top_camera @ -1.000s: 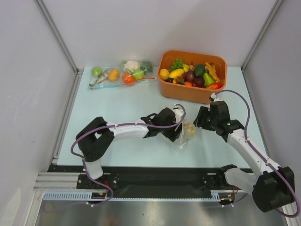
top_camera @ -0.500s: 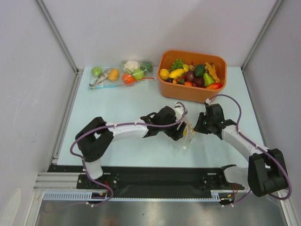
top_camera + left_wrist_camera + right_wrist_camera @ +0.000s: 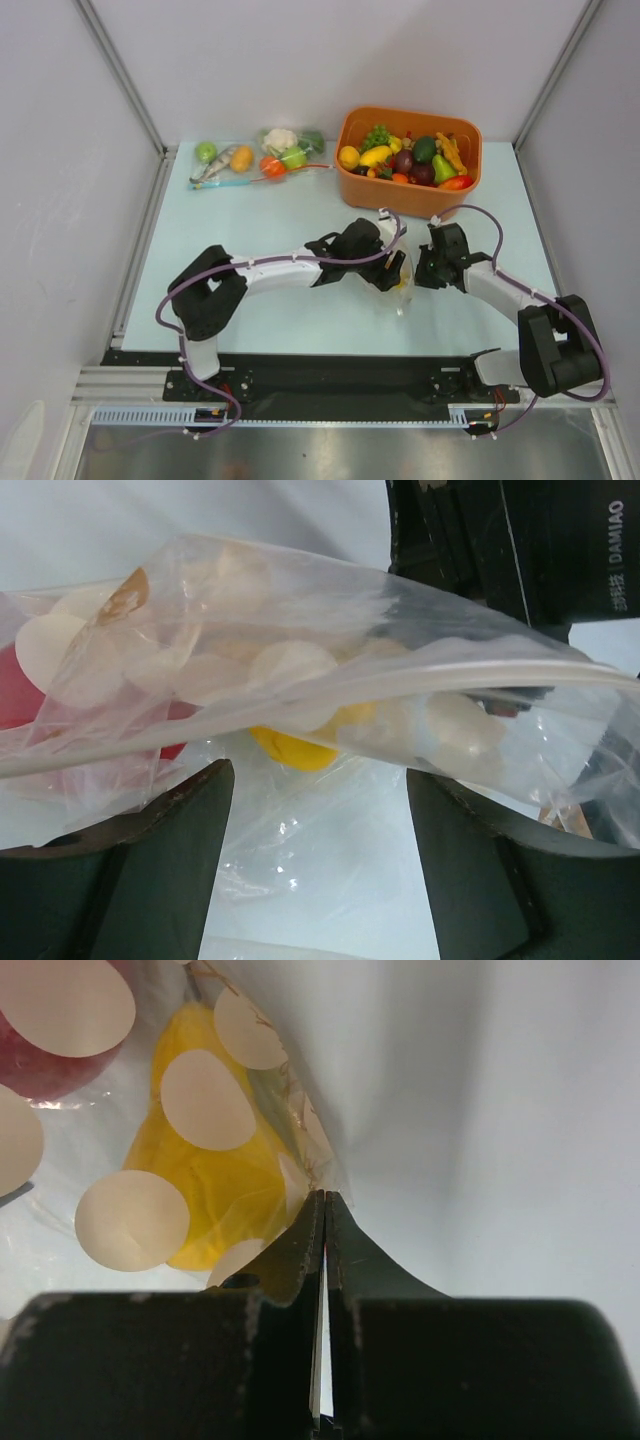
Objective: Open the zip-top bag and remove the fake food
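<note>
The zip-top bag (image 3: 401, 283) is clear and crinkly, printed with pale round dots, and sits mid-table between my two grippers. In the left wrist view the zip-top bag (image 3: 300, 660) stretches across the picture, its pale zip strip (image 3: 480, 680) running along it. Inside the bag I see the fake food: a yellow fruit (image 3: 205, 1195) and a red fruit (image 3: 40, 1065). My right gripper (image 3: 325, 1198) is shut, pinching a thin edge of the bag next to the yellow fruit. My left gripper (image 3: 320, 772) stands open at the bag's zip edge, with the bag and its zip strip between its fingers (image 3: 150, 870).
An orange bin (image 3: 400, 203) full of fake fruit and vegetables stands at the back right, close behind both grippers. Other clear bags (image 3: 250, 160) holding a green ball, a fish and a cauliflower lie at the back left.
My right gripper has moved down to the bag and closed on its edge. The left gripper has shifted slightly right and stays open.
</note>
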Motion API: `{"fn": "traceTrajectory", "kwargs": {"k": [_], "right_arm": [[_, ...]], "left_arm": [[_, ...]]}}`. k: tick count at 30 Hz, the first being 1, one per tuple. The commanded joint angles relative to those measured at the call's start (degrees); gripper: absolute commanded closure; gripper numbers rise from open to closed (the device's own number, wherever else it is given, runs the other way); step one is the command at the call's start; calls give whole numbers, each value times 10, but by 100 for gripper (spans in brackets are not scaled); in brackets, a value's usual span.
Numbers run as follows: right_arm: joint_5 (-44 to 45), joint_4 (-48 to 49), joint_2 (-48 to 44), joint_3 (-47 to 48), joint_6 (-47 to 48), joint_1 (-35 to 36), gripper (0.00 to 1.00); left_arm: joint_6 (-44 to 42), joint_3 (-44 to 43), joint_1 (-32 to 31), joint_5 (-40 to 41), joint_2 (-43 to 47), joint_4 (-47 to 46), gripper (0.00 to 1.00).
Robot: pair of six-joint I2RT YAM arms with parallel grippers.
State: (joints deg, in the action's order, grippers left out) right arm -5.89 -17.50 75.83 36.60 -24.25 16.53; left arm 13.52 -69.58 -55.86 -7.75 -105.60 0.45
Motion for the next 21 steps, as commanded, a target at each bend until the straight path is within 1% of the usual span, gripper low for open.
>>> {"fn": "traceTrajectory", "kwargs": {"k": [1,7,17,18,19,20,21], "right_arm": [[8,16,9,-1,10,10,100],[8,13,10,1,10,19,100],[4,11,8,6,7,25,100],[4,12,9,7,8,25,100],[5,11,7,7,8,26,100],[4,11,7,7,8,26,100],[5,11,7,7,9,25,100]], "left_arm": [[6,-26,2,4,-15,-12,25],[-2,-58,1,12,-47,18,25],[-6,-64,0,5,-82,21,25],[-6,-64,1,5,-85,21,28],[-7,-64,1,2,-86,22,34],[-7,-64,0,2,-84,21,55],[-7,-61,0,2,-82,18,62]]}}
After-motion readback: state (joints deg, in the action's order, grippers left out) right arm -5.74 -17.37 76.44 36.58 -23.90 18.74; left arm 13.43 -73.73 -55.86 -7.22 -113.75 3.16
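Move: The yellow fruit in the open bag lies about 5 cm below the left hand, 1 cm to its right and level with it front to back. The red fruit sits some 4 cm farther out than the yellow one and 5 cm to its left. The orange bin is roughly 24 cm ahead of the left hand and 3 cm to its right. From the right hand, the yellow fruit is about 4 cm to the left, at nearly the same height. With the right hand's shut fingers still pinching the bag's edge and easing about 1 cm left, the left hand sinks some 5 cm through the bag's mouth, fingers slanting down to the right. It comes down beside the yellow fruit, wide open nearly all the way. Only at the bottom do its fingers close to about half their gap. ##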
